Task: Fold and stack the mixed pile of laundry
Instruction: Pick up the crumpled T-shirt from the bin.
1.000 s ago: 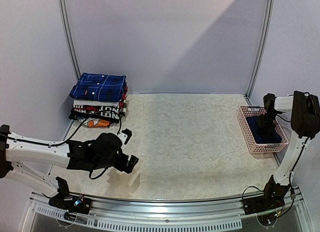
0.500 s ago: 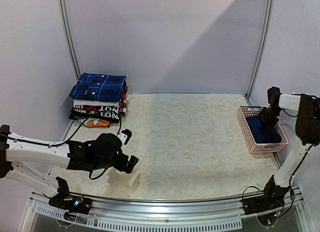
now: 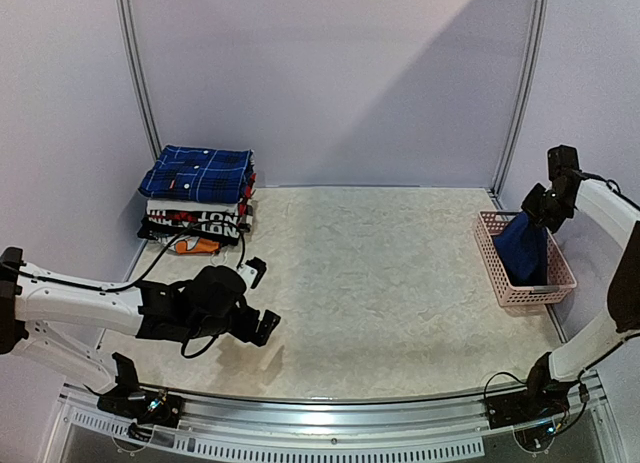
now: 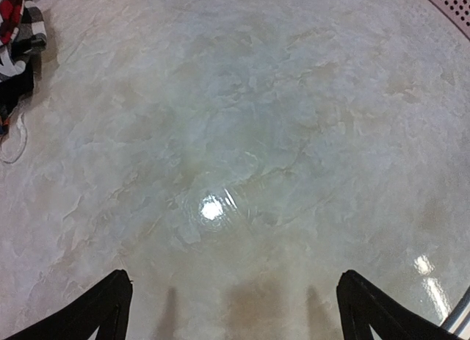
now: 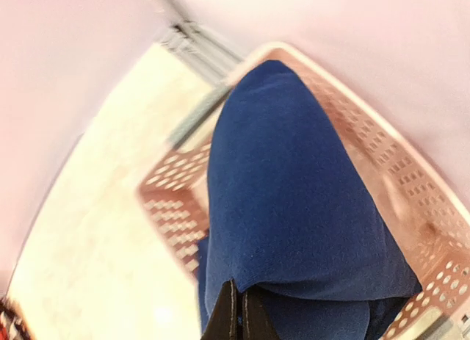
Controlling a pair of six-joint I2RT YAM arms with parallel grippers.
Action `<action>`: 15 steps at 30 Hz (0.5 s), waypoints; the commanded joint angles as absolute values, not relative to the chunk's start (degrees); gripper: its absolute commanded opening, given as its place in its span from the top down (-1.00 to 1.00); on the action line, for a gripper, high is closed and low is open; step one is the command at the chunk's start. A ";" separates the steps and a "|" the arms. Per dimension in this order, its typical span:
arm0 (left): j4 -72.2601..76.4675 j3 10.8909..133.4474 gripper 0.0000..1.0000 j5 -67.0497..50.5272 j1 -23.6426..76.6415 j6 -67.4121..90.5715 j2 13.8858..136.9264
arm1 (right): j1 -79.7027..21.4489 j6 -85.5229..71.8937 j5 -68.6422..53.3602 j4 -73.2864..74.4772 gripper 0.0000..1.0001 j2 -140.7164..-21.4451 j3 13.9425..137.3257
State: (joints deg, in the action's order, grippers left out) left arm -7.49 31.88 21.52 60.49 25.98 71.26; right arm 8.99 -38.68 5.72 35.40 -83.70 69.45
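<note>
My right gripper (image 3: 545, 205) is shut on a fold of the navy T-shirt (image 3: 523, 248), which hangs from it, its lower end still inside the pink basket (image 3: 527, 295). The right wrist view shows the shut gripper (image 5: 239, 310) pinching the navy T-shirt (image 5: 294, 193) above the basket (image 5: 411, 171). The dark-blue plaid shirt (image 3: 198, 173) lies folded on top of the stack at the back left. My left gripper (image 3: 262, 299) hovers low over the table's front left, open and empty; in its wrist view the gripper (image 4: 235, 310) has only bare tabletop between its wide-apart fingers.
Under the plaid shirt lie folded white and black red-lettered garments (image 3: 195, 223), whose edge (image 4: 18, 39) shows in the left wrist view. The basket stands against the right wall. A marbled table (image 3: 370, 273) stretches between the stack and the basket.
My right gripper has risen from inside the basket and pulled the navy T-shirt up with it. The left arm has barely moved.
</note>
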 commanded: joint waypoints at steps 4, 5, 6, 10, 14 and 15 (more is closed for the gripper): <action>-5.42 31.38 -0.99 21.20 61.52 25.84 72.19 | 1.08 -38.10 6.16 35.86 1.00 -74.36 74.62; -5.30 31.52 -0.99 21.06 61.52 25.85 72.36 | -0.50 -38.04 5.98 35.88 1.00 -73.32 75.53; -5.11 31.59 -0.99 20.97 61.52 25.82 72.53 | -2.75 -37.85 5.98 35.88 1.00 -72.74 76.71; -4.59 31.84 -0.99 20.58 61.52 25.86 73.02 | -9.20 -37.23 3.39 35.32 1.00 -70.28 80.63; -4.48 32.04 -0.99 20.36 61.52 25.87 73.15 | -16.78 -38.03 1.83 35.43 1.00 -68.97 84.48; -4.47 32.10 -0.99 20.31 61.52 25.89 73.13 | -18.90 -38.42 1.68 34.98 1.00 -68.79 85.29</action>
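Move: The right hand already holds the crumpled T-shirt, whose middle hangs about 9 cm below, 3 cm left and 2 cm back. The basket's centre is roughly 15 cm below, 6 cm back and 2 cm left, while the bare table's middle lies some 49 cm left, 9 cm back and 20 cm below. From the left hand, that table middle is about 16 cm right, 9 cm ahead and 9 cm below. Upward and to its left, gathering speed, the right hand climbs about 17 cm and swings some 15 cm out over the basket's left side towards the table's middle. Its shut fingers keep their pinch on the T-shirt, drawing the hanging end out of the basket, while the wrist tips up and turns counter-clockwise, each by roughly 25 degrees. ##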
